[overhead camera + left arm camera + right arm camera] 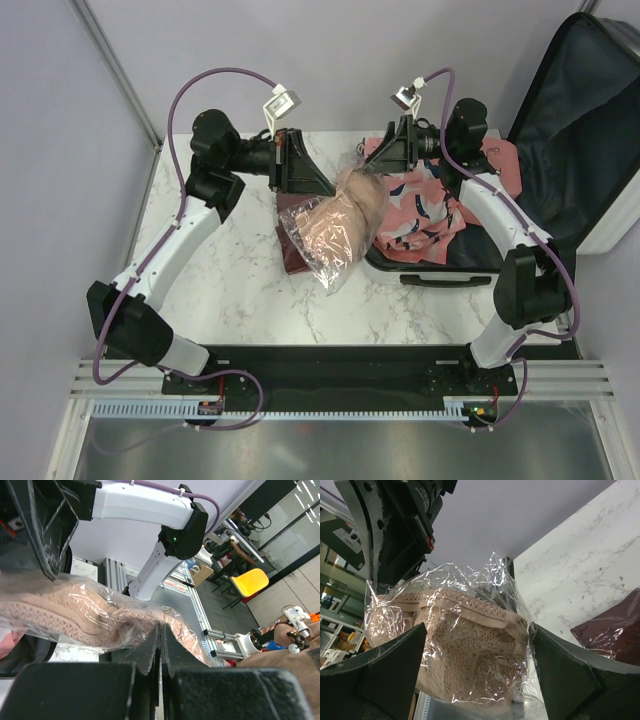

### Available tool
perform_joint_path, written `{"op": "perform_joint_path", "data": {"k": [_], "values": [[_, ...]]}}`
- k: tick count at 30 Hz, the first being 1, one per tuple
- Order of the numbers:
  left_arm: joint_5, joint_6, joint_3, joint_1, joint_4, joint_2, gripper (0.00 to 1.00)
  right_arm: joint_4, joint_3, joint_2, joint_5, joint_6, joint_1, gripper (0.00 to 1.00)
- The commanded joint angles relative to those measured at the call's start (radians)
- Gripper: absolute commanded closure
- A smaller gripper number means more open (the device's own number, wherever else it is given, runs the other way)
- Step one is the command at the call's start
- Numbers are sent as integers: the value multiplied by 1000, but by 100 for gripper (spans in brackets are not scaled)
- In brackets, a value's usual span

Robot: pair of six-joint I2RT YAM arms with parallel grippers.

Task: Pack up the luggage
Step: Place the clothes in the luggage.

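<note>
The luggage [588, 120] lies open at the right of the table, its dark-lined lid upright and pink patterned clothes [425, 212] in its base. A beige knitted garment in a clear plastic bag [343, 218] hangs between both grippers, beside the case's left edge. My left gripper [301, 166] is shut on the bag's film; in the left wrist view the left gripper [161, 628] pinches the bag [70, 611]. My right gripper [392, 156] is open, and in the right wrist view its fingers [400, 662] straddle the bag [470, 650], the film touching the right one.
A dark red packet [297, 255] lies on the marble table [230, 290] under the hanging bag, and is also seen as the dark red packet [612, 630]. The case's black handle [446, 281] sticks out toward me. Grey walls close in the left and back.
</note>
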Motion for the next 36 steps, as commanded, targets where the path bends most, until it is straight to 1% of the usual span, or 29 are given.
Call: {"op": "perform_joint_path", "data": {"k": [1,6,8,9,10,13,14,15,16,17,18,19,21,22,24,25,26,27,28,29,30,31,34,35,36], "values": [[10,-46,21,0,78,9,98,-58,-30,-48,-51,-71,25,9],[9,-74,7,0,110,3,98,-61,-31,-53,-53,-67,40,10],[9,-80,-1,0,120,-3,98,-62,-31,-51,-54,-67,44,14],[9,-79,-9,-2,120,-5,98,-62,-31,-50,-51,-65,46,22],[9,-79,-13,0,120,-5,98,-62,-31,-53,-42,-60,46,38],[3,-62,-47,0,120,-6,98,-61,-42,-59,-40,-44,38,56],[1,-47,-59,0,109,-5,98,-59,-50,-65,-28,-44,34,67],[0,-30,-81,4,95,-3,98,-58,-65,-72,-20,-42,23,89],[-9,11,-91,6,81,-2,98,-59,-76,-85,-13,-39,-7,97],[-10,29,-102,4,60,17,98,-58,-86,-94,7,-36,-27,100],[-10,44,-114,6,48,30,98,-56,-114,-105,19,-36,-49,100],[-16,79,-114,6,29,50,98,-56,-128,-128,35,-37,-96,100],[-42,104,-113,4,11,102,98,-59,-161,-145,79,-36,-139,100],[-95,134,-108,4,0,116,98,-65,-171,-163,95,-54,-170,100],[-147,161,-82,1,-40,171,98,-172,-178,-174,130,-115,-181,100],[-207,200,-67,-2,-66,190,97,-226,-177,-183,142,-195,-181,100],[-238,217,-46,-8,-90,210,97,-313,-177,-186,151,-233,-181,100],[-262,233,-35,-13,-121,242,96,-346,-188,-194,180,-263,-183,100],[-317,259,-23,-16,-141,262,95,-377,-197,-201,196,-287,-208,100],[-336,266,-3,-26,-149,276,95,-448,-209,-207,210,-354,-212,100],[-347,282,8,-31,-162,308,95,-490,-214,-223,260,-390,-219,100],[-373,288,22,-45,-176,322,94,-572,-217,-232,283,-474,-222,100],[-385,303,97,-80,-207,377,94,-701,-221,-269,380,-560,-242,100],[-388,303,109,-89,-213,391,94,-732,-218,-278,413,-612,-248,100],[-390,305,122,-97,-215,403,94,-754,-220,-299,441,-628,-258,100]]}}
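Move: From the right hand, the middle of the beige bra bag lies about 9 cm back, 5 cm left and 5 cm lower, its near corner already between the open fingers. The shark-print clothes in the luggage are roughly 18 cm ahead of the left hand, 19 cm to its right and 33 cm below. From the right hand, the maroon bag lies about 5 cm ahead, 12 cm left and 35 cm below; the pink case about 16 cm ahead and 30 cm right, 22 cm below. Easing back barely 1.5 cm, the right hand shuts its wide-open fingers on the bra bag's free corner, then pulls it some 11 cm right, sinking and edging forward while turning about 30 degrees clockwise. The left hand waits, still pinching the other edge, then swings down, forward and right to the luggage, turning slightly counter-clockwise. ##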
